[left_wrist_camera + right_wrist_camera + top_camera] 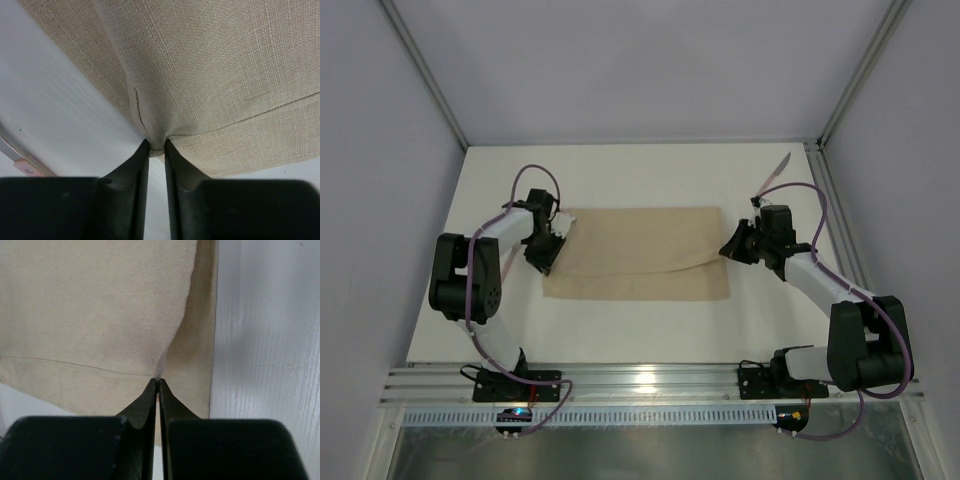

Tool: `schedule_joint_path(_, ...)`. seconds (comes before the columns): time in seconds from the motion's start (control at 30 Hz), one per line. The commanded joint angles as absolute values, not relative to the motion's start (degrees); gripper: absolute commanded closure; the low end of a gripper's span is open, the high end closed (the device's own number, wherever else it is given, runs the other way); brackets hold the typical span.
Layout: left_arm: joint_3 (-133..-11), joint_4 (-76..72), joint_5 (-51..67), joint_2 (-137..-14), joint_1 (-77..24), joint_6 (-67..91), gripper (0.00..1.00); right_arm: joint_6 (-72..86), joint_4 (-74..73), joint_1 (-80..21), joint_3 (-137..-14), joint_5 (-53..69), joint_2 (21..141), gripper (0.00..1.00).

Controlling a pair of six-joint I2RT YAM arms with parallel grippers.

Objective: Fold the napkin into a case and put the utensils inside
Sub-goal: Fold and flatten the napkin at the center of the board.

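The beige napkin (pixel 635 255) lies on the white table, folded over on itself, with the top layer's edge running at a slant near the front. My left gripper (pixel 548 245) is at its left end. In the left wrist view the left gripper (pixel 156 145) is shut on a small bunch of the napkin (pixel 215 75). My right gripper (pixel 730 245) is at the napkin's right end. In the right wrist view the right gripper (pixel 158 381) is shut on the thin edge of the napkin's (pixel 90 305) top layer. A knife (pixel 776 170) with a pinkish handle lies at the far right. No case shows.
Metal frame posts and grey walls enclose the table (pixel 620 180) on the left, right and back. A rail (pixel 650 380) runs along the near edge, where both arm bases are bolted. The knife lies close to the right frame post (pixel 825 190).
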State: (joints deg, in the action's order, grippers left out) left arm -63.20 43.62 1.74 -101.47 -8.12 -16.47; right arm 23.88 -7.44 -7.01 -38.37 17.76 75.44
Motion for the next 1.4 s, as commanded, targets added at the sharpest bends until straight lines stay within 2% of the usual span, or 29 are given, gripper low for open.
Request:
schedule_joint_path(0.0, -64.34, 41.84, 1.58, -99.14, -7.91, -16.08, 0.86, 22.94, -6.33, -6.86, -40.61, 17.93, 75.5, 0.96)
schedule_joint_path(0.1, -64.34, 42.1, 2.02, -99.4, -7.91, -16.17, 1.0, 22.76, -6.42, -6.94, -40.6, 17.84, 75.15, 0.96)
schedule_joint_path(0.2, -64.42, 42.28, 1.5, -99.06, -7.91, -15.82, 1.0, 22.76, -6.59, -6.94, -40.61, 17.84, 75.15, 0.96)
schedule_joint_path(0.23, -64.51, 42.54, 1.58, -98.7, -7.91, -15.91, 0.98, 22.76, -6.68, -6.94, -40.61, 17.84, 75.23, 0.96)
schedule_joint_path(0.27, -64.77, 42.8, 1.67, -98.18, -7.91, -16.0, 0.89, 22.68, -6.59, -6.86, -40.69, 17.93, 75.23, 0.96)
schedule_joint_path(0.37, -64.95, 43.07, 1.41, -97.38, -8.0, -16.17, 0.82, 22.59, -6.77, -6.94, -40.69, 17.93, 75.32, 0.96)
schedule_joint_path(0.67, -65.04, 42.63, 1.32, -96.85, -7.91, -15.91, 0.92, 22.41, -6.94, -6.94, -40.78, 17.84, 75.23, 0.96)
schedule_joint_path(0.93, -64.95, 42.1, 1.32, -98.08, -7.91, -16.0, 0.79, 22.15, -7.03, -6.86, -40.87, 18.1, 75.59, 0.96)
schedule_joint_path(1.17, -65.04, 41.84, 1.14, -98.09, -7.91, -15.73, 0.79, 22.15, -6.94, -6.94, -40.69, 18.28, 75.76, 0.96)
schedule_joint_path(1.23, -64.95, 41.66, 1.05, -98.0, -7.91, -15.56, 0.82, 22.15, -6.94, -6.94, -40.69, 18.28, 75.76, 0.96)
schedule_joint_path(1.37, -64.95, 41.31, 0.88, -97.73, -7.91, -15.47, 1.0, 22.15, -6.86, -6.86, -40.69, 18.28, 75.76, 0.96)
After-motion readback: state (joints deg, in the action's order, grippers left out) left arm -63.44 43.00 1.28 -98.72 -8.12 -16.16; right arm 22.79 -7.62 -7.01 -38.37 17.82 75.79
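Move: The left hand, low on the napkin, already has the upper layer's near-left corner between its fingers; the under layer's near-left corner lies about 6 cm back and 1 cm left. The fork lies level with that hand, roughly 9 cm left. The right hand still pinches the upper layer's near-right corner, with the under layer's near-right corner some 10 cm back, 1 cm right and 5 cm below. Left fingers tighten on the napkin corner and lift about 1.5 cm, while the right hand holds still. ##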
